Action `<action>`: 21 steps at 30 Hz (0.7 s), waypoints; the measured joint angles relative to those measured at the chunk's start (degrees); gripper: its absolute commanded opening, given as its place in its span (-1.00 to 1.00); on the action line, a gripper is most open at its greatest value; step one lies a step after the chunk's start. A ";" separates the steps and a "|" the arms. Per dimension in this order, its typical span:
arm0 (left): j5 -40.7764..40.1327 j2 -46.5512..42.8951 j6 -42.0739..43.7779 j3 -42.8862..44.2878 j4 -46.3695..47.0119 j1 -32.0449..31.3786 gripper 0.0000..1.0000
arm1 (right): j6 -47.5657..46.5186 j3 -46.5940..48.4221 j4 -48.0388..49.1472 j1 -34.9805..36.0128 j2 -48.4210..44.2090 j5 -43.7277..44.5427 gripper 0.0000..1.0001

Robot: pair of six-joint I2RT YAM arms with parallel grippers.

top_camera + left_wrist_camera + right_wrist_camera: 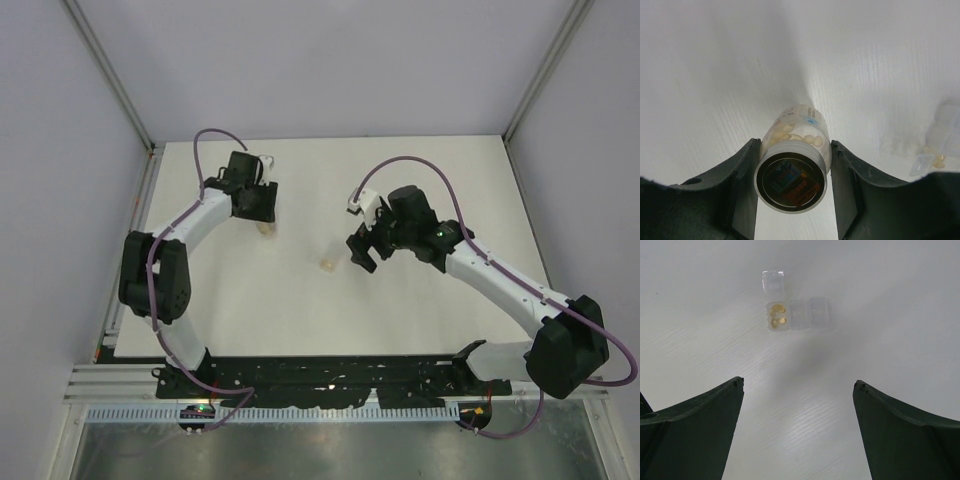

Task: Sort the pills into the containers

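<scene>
A clear cylindrical container (792, 165) holding pale tan pills (790, 134) lies between the fingers of my left gripper (795, 145), which is shut on its sides with its round end facing the camera. From above, this gripper (265, 222) points down at the table's back left. My right gripper (798, 382) hangs open and holds nothing. A small clear compartment box (796, 315) lies ahead of it with one lid flipped up. Orange-brown pills (778, 315) sit in the box's left cell. From above, the box (326, 264) lies just left of the right gripper (362, 252).
The white table (420, 310) is walled at the back and on both sides. The clear box (936, 145) also shows at the right edge of the left wrist view. A black strip along the near edge (330, 375) carries the arm bases.
</scene>
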 measured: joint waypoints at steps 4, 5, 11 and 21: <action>-0.42 0.59 -1.18 -0.52 2.40 0.00 -0.51 | 0.00 -0.17 0.11 -0.07 0.00 -0.63 0.89; -0.46 0.85 -1.51 -0.66 2.91 0.00 -0.41 | 0.00 -0.17 0.15 -0.07 0.00 -0.72 0.89; -1.03 2.95 -2.84 -1.68 4.72 0.00 0.11 | -0.02 -0.17 0.17 -0.17 0.00 -1.16 0.89; -2.14 2.97 -3.04 -2.89 5.51 0.00 0.99 | -0.04 -0.20 0.17 -0.44 0.04 -1.57 0.89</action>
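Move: Some 8 cm below the left hand, and about 1 cm ahead of it, is the bare patch of table for the pill bottle already gripped upright in its fingers. The pill box with its open lid lies about 13 cm to the right of that hand, 6 cm back towards the base and 7 cm lower. From the idle, open right hand, the same patch is roughly 12 cm ahead, 20 cm left and 15 cm down. Lowering the gripped pill bottle about 3 cm, after easing roughly 1 cm forward, the left hand brings it down to the table well to the left of the pill box. There the hand stops and holds its place while its fingers open from about half to fully wide, letting go of the bottle. ##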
